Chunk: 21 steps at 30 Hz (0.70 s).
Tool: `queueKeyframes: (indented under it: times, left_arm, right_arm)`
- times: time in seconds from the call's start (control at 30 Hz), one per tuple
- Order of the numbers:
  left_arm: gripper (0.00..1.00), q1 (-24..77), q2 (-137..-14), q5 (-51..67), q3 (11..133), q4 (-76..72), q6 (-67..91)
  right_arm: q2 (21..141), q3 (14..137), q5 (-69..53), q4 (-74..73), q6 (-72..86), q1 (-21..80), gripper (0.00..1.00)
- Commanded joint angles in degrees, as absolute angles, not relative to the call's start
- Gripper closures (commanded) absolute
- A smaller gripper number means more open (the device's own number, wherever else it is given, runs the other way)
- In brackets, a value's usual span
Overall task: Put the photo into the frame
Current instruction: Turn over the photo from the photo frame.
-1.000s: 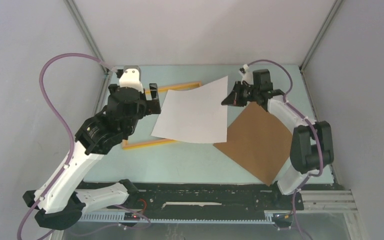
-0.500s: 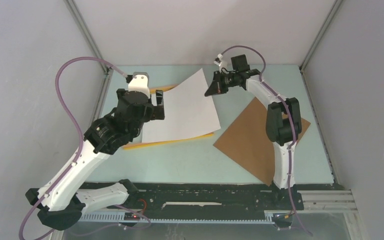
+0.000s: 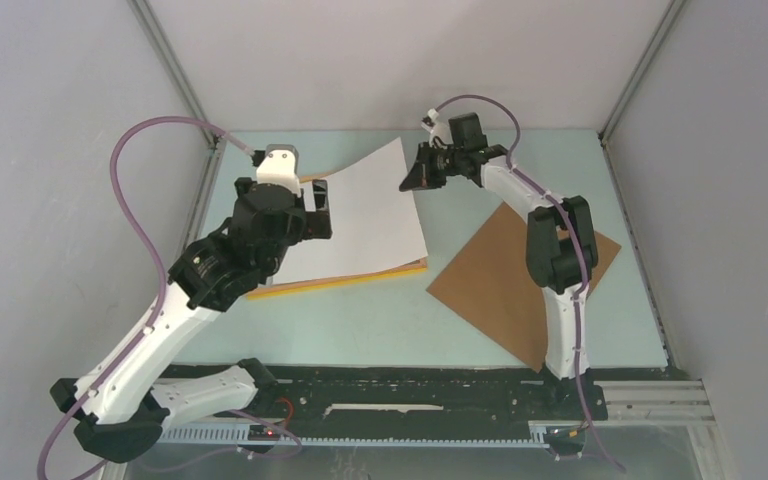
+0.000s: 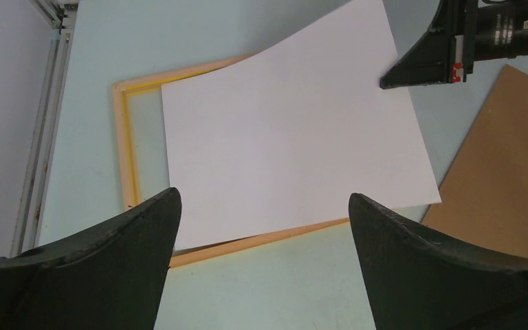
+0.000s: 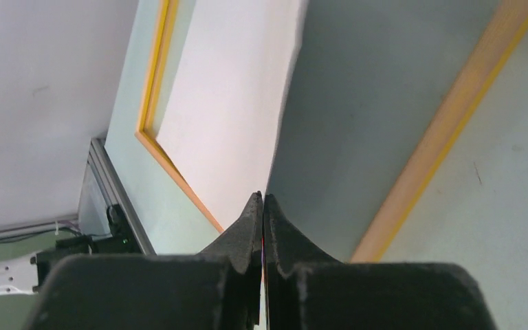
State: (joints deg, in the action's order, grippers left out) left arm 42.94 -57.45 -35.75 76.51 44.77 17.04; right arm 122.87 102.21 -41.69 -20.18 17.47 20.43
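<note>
The photo (image 3: 360, 215) shows its plain white back and lies slanted over the frame (image 3: 360, 280), its far right corner lifted. My right gripper (image 3: 407, 183) is shut on the photo's right edge. In the right wrist view the photo (image 5: 234, 103) runs edge-on into the closed right gripper (image 5: 262, 199), with the frame's yellow rim (image 5: 447, 130) below. My left gripper (image 3: 318, 210) hangs open above the frame's left part and holds nothing. In the left wrist view the open left gripper (image 4: 261, 206) frames the photo (image 4: 282, 137) and the frame's rim (image 4: 127, 144).
A brown backing board (image 3: 505, 280) lies flat on the table to the right of the frame, partly under the right arm; it also shows as the board (image 4: 502, 179). Grey walls and metal rails bound the table (image 3: 360, 330) at the left, back and right.
The right gripper has carried the photo's right edge to the left, so the photo now lies farther over the frame. The left arm has shifted slightly and stays open.
</note>
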Motion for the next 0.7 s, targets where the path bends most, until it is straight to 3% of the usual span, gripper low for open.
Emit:
queueKeyframes:
  times: [0.0, 0.27, 0.67]
  left_arm:
    - [0.00, 42.5, -55.2, -36.0, 74.7, 43.2, 17.3]
    - [0.00, 42.5, -55.2, -35.9, 74.4, 43.2, 17.1]
    - [0.00, 42.5, -55.9, -35.5, 74.7, 43.0, 16.8]
  right_arm:
    - [127.1, 110.6, -40.0, -17.9, 21.2, 22.8, 1.00]
    - [133.0, 120.1, -40.8, -22.4, 17.5, 24.7, 1.00]
    - [135.5, 120.5, -40.9, -19.8, 21.9, 26.1, 1.00]
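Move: The photo hangs white side up from the right gripper, which still pinches its raised right edge. The frame's middle lies about 16 cm to that gripper's left, 8 cm back and 9 cm below; the frame's right side is some 3 cm to its right and 3 cm back. The backing board lies 30 cm right and 22 cm back. From the left hand, the frame's middle is about 12 cm ahead, 28 cm lower. Carry the right gripper about 6 cm to the left across the frame, keeping its shut fingers on the photo's edge, and let it drift some 2 cm forward early on. Slow down as the photo's far edge nears the frame's left side, then sink about 2 cm, wrist nearly unchanged. ##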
